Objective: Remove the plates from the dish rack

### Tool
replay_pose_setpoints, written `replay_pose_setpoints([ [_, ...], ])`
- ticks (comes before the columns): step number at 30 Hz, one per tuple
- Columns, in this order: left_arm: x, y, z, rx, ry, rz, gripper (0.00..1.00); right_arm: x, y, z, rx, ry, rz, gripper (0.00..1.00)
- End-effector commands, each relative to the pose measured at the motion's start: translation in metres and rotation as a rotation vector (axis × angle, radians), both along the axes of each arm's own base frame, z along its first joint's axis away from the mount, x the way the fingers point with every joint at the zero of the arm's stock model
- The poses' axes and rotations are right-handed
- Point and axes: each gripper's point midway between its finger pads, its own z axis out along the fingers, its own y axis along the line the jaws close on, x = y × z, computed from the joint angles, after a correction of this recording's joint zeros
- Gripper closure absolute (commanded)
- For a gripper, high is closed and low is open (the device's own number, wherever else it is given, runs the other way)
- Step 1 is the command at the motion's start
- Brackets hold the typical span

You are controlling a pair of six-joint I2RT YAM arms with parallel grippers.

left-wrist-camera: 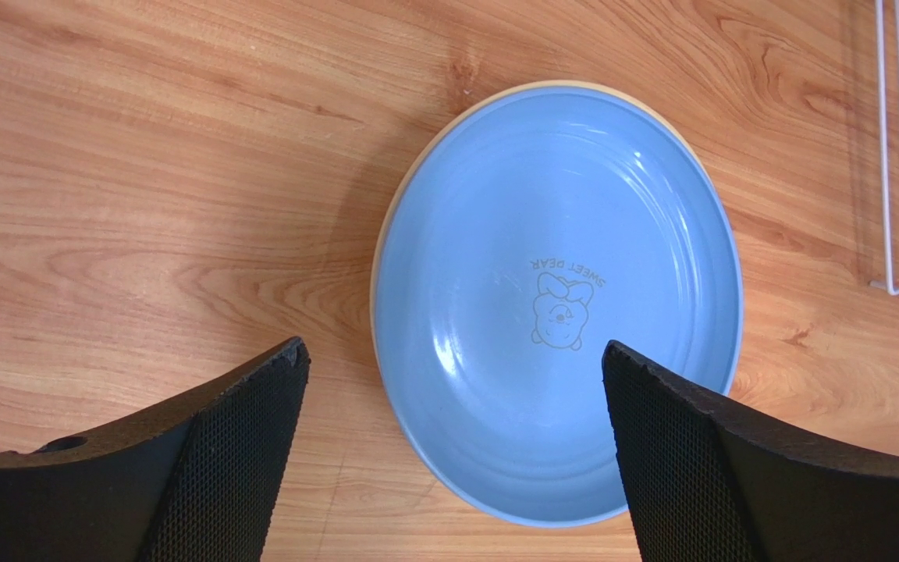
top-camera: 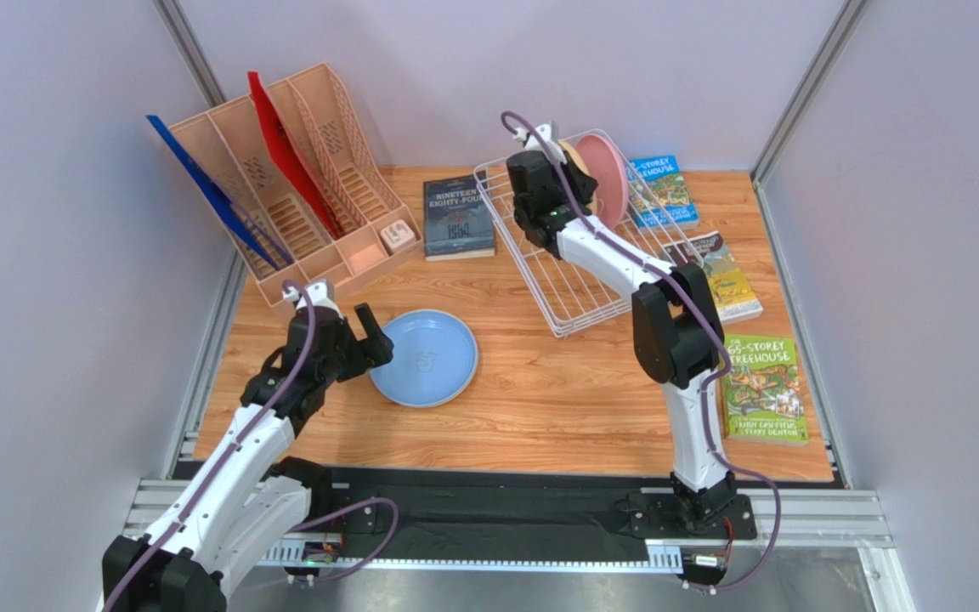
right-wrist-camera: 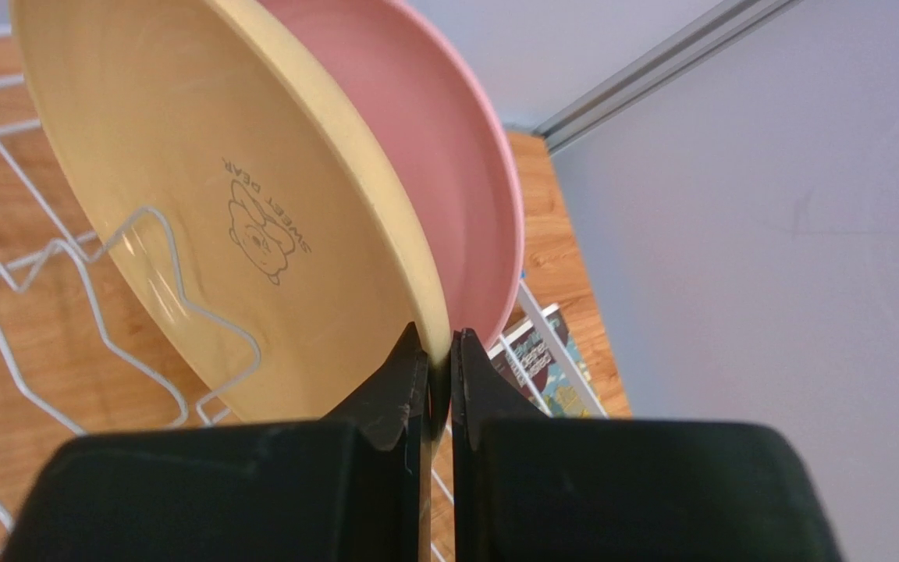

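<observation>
A light blue plate (top-camera: 422, 358) (left-wrist-camera: 554, 293) lies flat on the wooden table, and a pale yellow edge (left-wrist-camera: 560, 84) shows beneath its rim. My left gripper (top-camera: 361, 351) (left-wrist-camera: 454, 351) hovers open over the plate's near-left edge and holds nothing. In the white wire dish rack (top-camera: 546, 274) (right-wrist-camera: 126, 269) a tan-yellow plate (top-camera: 575, 158) (right-wrist-camera: 220, 199) stands on edge, with a pink plate (top-camera: 610, 172) (right-wrist-camera: 454, 152) right behind it. My right gripper (top-camera: 565, 179) (right-wrist-camera: 440, 351) is shut on the tan-yellow plate's rim.
A peach file organiser (top-camera: 303, 179) with a blue and a red folder stands at the back left. A dark book (top-camera: 458, 217) lies beside the rack. Three more books (top-camera: 763, 389) lie along the right edge, close to the right wall.
</observation>
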Motion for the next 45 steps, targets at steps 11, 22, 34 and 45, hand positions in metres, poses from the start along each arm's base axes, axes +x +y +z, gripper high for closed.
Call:
replay_pose_setpoints([
  [11, 0.010, -0.004, 0.026, 0.006, -0.059, -0.032, 0.00, -0.064, -0.015, 0.138, 0.116, -0.414, -0.111, 1.00],
  [22, 0.021, -0.062, 0.082, -0.175, -0.260, -0.327, 0.00, -0.142, 0.043, 0.095, 0.581, 0.011, 0.347, 1.00],
  [34, 0.040, -0.094, 0.102, -0.304, -0.355, -0.431, 0.00, -0.223, 0.117, 0.033, 1.042, 0.294, 0.629, 1.00],
  [45, 0.044, -0.100, 0.088, -0.316, -0.330, -0.427, 0.08, -0.247, 0.145, 0.021, 1.149, 0.410, 0.724, 1.00],
])
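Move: The right gripper already pinches the upper rim of the yellow plate, whose middle lies about 6 cm ahead, 3 cm left and 7 below; the pink plate stands 5 cm ahead, 2 right, 8 below. The stack topped by the blue plate is about 27 cm back, 34 left and 19 below. From the open left gripper the yellow plate is some 34 cm ahead and 40 right, 2 higher; the blue plate is 8 cm right, 1 ahead, 9 below. Keep the right gripper's pinch on the yellow plate and lift it up and back out of the rack, then bring it down again and on back and left, some 24 cm back in all, rolling the hand's left side up to lay the plate flatter. Meanwhile swing the left gripper right and up about 9 cm and slightly forward, turning it clockwise, still open, to the plate's free rim. ##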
